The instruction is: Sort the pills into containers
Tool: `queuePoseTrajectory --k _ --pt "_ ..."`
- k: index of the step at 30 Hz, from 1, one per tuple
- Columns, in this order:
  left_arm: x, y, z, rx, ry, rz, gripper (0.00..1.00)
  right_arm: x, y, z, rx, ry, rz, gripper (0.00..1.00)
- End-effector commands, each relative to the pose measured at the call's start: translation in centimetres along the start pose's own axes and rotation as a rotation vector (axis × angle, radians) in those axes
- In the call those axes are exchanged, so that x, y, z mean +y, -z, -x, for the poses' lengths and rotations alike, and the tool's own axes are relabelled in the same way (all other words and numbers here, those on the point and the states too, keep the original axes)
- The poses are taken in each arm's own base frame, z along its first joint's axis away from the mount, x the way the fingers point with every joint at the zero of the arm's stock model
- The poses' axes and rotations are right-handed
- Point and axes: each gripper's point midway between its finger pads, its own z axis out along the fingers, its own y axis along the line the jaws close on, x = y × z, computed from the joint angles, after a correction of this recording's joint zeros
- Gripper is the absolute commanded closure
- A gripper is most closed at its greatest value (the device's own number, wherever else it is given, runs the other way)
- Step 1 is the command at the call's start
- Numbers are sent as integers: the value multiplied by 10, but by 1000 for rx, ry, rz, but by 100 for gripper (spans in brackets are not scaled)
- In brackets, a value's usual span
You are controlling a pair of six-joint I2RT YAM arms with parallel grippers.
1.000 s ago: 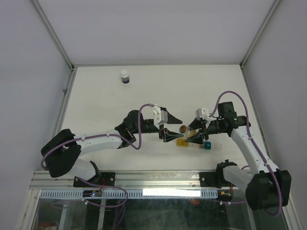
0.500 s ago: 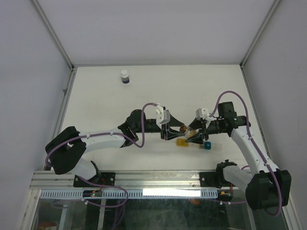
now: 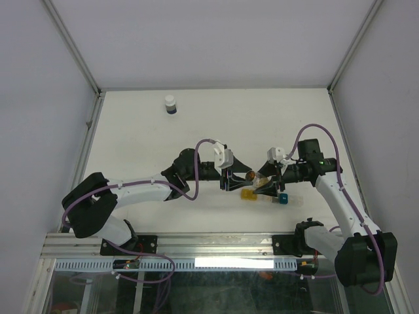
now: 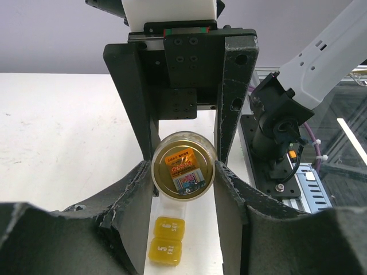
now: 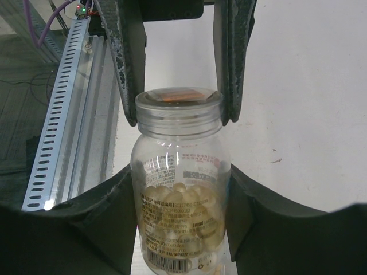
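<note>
A small clear vial [image 5: 179, 172] holding the tan pills [image 5: 178, 215] lies level between my two grippers, above the table. My right gripper [image 5: 180, 183] is shut on its body. My left gripper [image 4: 183, 176] is shut on its round cap [image 4: 183, 165], both fingers [image 5: 124, 63] pressed against the rim. In the top view the vial [image 3: 251, 176] sits between the left gripper [image 3: 233, 178] and the right gripper [image 3: 264, 184]. The containers [image 3: 249, 194] lie on the table just below, yellow end left, teal end [image 3: 283, 199] right. Two yellow compartments [image 4: 166, 242] show under the cap.
A white-capped dark blue bottle [image 3: 170, 104] stands at the back left of the white table [image 3: 131, 144]. Grey walls enclose the table on three sides. A metal rail [image 3: 196, 245] runs along the near edge by the arm bases.
My left gripper has shut on the vial's cap. The right gripper and vial have stayed put.
</note>
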Motion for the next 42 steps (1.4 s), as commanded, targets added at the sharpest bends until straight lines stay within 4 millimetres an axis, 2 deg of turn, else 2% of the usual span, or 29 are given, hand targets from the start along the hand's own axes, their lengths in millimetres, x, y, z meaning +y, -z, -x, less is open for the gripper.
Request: queuePoseTrajectory --k 1,6,11,14,16,17,19,22,25,30,33,35,38,42 --pt "-6 -11 21 -36 -4 -25 57 -4 2 23 -49 68 0 100" --pt "-6 -12 20 -29 15 -23 61 -5 2 22 -47 67 -3 100" --pt "-4 -7 21 -24 74 22 88 -9 2 23 -40 50 -17 100" --pt "-1 -5 22 -22 178 86 100 -17 4 22 -23 20 -52 100" --pt "5 -4 20 -20 283 166 100 -25 4 20 -7 2 -87 100" --pt "8 -1 28 -42 342 216 100 -29 5 19 -1 -8 -106 100" --pt "14 3 31 -78 484 305 100 -35 6 17 10 -26 -133 100" --pt "18 0 27 -103 699 434 100 -42 7 14 24 -48 -167 100" --pt "15 -11 29 -110 753 510 100 -47 8 12 35 -60 -191 100" --pt "11 -19 39 -112 750 491 100 -49 9 13 37 -65 -205 100" --pt "9 -14 47 -145 723 473 63 -47 10 16 27 -63 -203 100" --pt "6 -9 48 -155 705 465 47 -46 10 17 19 -61 -200 100" --pt "3 -3 52 -168 678 449 31 -44 10 19 13 -59 -194 100" --pt "-2 5 53 -170 639 434 17 -43 10 20 8 -59 -189 100"
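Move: The left gripper already has the jar's cap between its finger pads, so the cap is practically at the hand point. From the right gripper, which holds the jar's body, the cap is about 4 cm left, 2 cm forward and 1 cm higher. Down on the table, some 18 cm below the left hand, the yellow pill box is about 3 cm to its right and level fore and aft; the teal box is roughly 16 cm right and 1 cm back. Keep the left pinch on the cap and twist it about 40 degrees counter-clockwise as seen facing the cap, swinging the left fingers forward and drifting about 3 cm forward with the jar. Let the right gripper carry the held jar forward with it, turning slightly clockwise. Then open the left fingers wide, let go of the cap and draw back 2 cm, rising slightly. ##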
